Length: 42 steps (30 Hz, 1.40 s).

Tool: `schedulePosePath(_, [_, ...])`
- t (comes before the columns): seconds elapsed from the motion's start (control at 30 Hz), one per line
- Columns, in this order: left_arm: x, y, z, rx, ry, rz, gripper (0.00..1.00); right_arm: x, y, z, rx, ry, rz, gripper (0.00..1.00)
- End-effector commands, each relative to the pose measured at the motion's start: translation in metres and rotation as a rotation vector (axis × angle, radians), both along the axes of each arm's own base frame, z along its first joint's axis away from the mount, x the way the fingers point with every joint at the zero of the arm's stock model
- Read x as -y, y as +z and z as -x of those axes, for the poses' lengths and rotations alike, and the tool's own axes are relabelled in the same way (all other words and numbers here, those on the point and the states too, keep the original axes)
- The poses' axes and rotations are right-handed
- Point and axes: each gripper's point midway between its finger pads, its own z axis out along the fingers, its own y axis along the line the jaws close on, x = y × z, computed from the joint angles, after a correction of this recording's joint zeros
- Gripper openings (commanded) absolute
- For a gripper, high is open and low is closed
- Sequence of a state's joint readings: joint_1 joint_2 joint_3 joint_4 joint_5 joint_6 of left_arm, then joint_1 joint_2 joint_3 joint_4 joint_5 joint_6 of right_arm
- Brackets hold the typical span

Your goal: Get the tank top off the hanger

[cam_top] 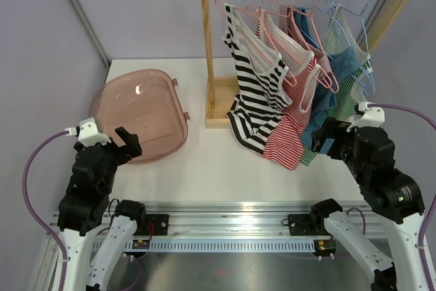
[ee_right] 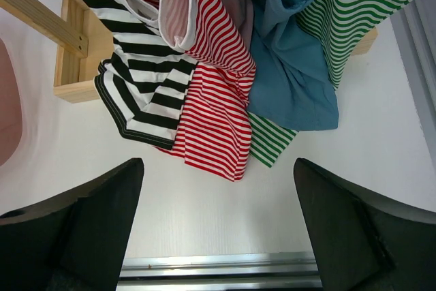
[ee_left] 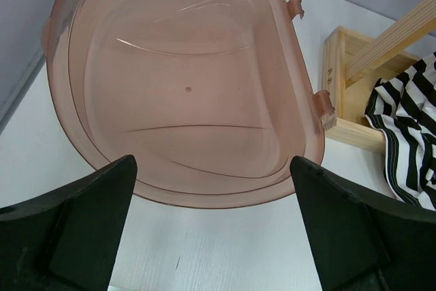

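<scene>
Several tank tops hang on pink and blue hangers from a wooden rack (cam_top: 206,52): a black-and-white striped one (cam_top: 255,93), a red-striped one (cam_top: 293,117), a pink one, a blue one (cam_top: 344,66) and a green-striped one (cam_top: 354,86). Their hems rest on the table, seen in the right wrist view as the black-striped (ee_right: 136,93), the red-striped (ee_right: 214,114), the blue (ee_right: 293,66) and the green-striped (ee_right: 354,11). My right gripper (cam_top: 325,135) is open and empty near the hems. My left gripper (cam_top: 124,144) is open and empty by the pink tub.
A translucent pink tub (cam_top: 146,86) lies at the left of the table, also in the left wrist view (ee_left: 68,52). The rack's wooden base (ee_left: 340,66) stands right of it. A metal rail (cam_top: 231,226) runs along the near table edge.
</scene>
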<state>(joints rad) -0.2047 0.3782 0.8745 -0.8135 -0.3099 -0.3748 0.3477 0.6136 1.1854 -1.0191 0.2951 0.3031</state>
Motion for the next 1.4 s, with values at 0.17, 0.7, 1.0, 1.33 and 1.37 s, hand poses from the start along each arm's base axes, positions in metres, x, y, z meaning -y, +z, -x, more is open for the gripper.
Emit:
schedulePosePath(0.17, [0.002, 0.014, -0.003, 0.072, -0.004, 0.026, 0.99, -0.009, 0.008, -0.008, 0.035, 0.032, -0.019, 0.99])
schedulePosePath(0.7, [0.006, 0.013, -0.003, 0.077, -0.027, 0.033, 0.99, -0.063, 0.104, -0.052, 0.188, 0.288, -0.042, 0.95])
schedulePosePath(1.0, [0.012, 0.007, -0.009, 0.046, -0.054, 0.03, 0.99, -0.113, 0.155, -0.11, 0.282, 0.462, -0.046, 0.77])
schedulePosePath(1.33, [0.019, 0.0, -0.016, 0.006, -0.087, 0.027, 0.99, -0.143, 0.163, -0.199, 0.307, 0.507, 0.058, 0.75])
schedulePosePath(1.37, [0.019, 0.0, -0.017, 0.003, -0.088, 0.027, 0.99, -0.143, 0.17, -0.202, 0.331, 0.522, 0.093, 0.75])
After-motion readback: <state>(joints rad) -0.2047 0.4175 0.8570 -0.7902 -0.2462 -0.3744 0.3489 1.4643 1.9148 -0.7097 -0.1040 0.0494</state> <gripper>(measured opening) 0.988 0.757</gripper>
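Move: The near shoulder of the black-striped tank top, on its pink hanger, is about 22 cm ahead of the right hand, 13 cm left and 11 cm above. The red-striped tank top hangs some 6 cm right of that shoulder. The blue top is roughly 14 cm ahead of the right hand and 2 cm right. From the left hand, that shoulder is about 22 cm ahead, 30 cm right and 15 cm up. Right hand reaches forward 20 cm, leftward and up, to the black-striped shoulder, yawing counter-clockwise, fingers narrowing partway. ##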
